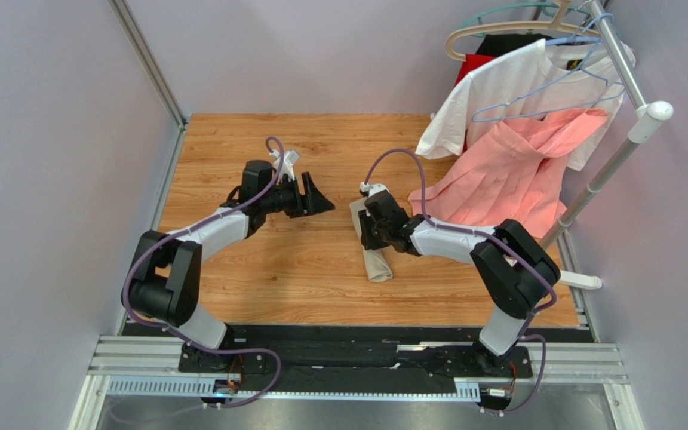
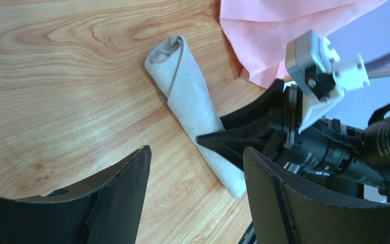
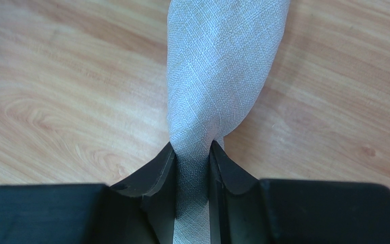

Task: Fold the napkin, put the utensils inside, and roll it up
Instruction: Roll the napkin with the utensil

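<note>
The napkin point(image 1: 376, 264) lies on the wooden table as a tight beige roll, running from the table's middle toward the near edge. My right gripper point(image 1: 367, 231) is shut on the roll's far part. In the right wrist view the cloth point(image 3: 217, 66) is pinched narrow between the right gripper point(image 3: 192, 147) jaws. My left gripper point(image 1: 321, 199) hovers to the left of the roll, open and holding nothing. In the left wrist view the left gripper point(image 2: 196, 150) stands wide over bare wood, with the napkin point(image 2: 187, 96) and the right gripper point(image 2: 217, 140) beyond it. The utensils are hidden.
A salmon-pink garment point(image 1: 509, 179) and a white T-shirt point(image 1: 500, 90) hang from a rack at the back right, the pink hem reaching the table close behind the right arm. The rack's slanted pole point(image 1: 608, 170) stands at the right edge. Grey walls bound the left and back.
</note>
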Robot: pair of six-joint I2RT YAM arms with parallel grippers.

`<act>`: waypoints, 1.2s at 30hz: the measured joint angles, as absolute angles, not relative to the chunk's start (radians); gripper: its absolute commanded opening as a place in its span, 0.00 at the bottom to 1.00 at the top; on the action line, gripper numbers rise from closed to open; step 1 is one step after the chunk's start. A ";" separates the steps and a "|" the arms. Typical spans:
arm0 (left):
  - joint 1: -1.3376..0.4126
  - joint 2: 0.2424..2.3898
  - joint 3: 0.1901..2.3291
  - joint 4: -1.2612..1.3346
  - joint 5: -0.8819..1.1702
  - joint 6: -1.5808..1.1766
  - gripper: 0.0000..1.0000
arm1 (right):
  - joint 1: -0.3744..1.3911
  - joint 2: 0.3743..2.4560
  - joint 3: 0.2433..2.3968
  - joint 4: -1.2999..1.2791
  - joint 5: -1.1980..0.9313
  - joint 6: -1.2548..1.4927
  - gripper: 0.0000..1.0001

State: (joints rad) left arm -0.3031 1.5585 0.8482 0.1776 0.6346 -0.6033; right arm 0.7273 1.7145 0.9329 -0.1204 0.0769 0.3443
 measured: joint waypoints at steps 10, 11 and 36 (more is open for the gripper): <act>-0.303 1.506 0.837 0.126 0.622 -0.616 0.76 | 0.640 1.856 1.087 -0.084 0.064 0.389 0.24; -0.302 1.501 0.837 0.119 0.620 -0.617 0.76 | 0.632 1.876 1.111 -0.085 0.065 0.391 0.24; -0.279 1.421 0.837 -0.050 0.585 -0.625 0.78 | 0.603 2.130 1.484 -0.205 0.163 0.525 0.62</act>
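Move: The rolled napkin is already pinched near its middle between the right hand's fingers, lying roughly fore-and-aft with its near end a little to the right. The open table spot it is taken to is about 14 cm ahead and 3 cm left of that hand, 2 cm below. The pink skirt lies some 30 cm right and 15 cm ahead. From the left hand, the napkin is about 11 cm right, 5 cm back and 12 cm below. Forward, low and level over the table, the right hand carries the pinched napkin roll about 14 cm and slightly left, turning some 20 degrees clockwise on the way. It then stops and opens its fingers to about twice their gap, loosening the pinch. The left hand, fingers still wide open, backs off back and to the left by about 3 cm. ##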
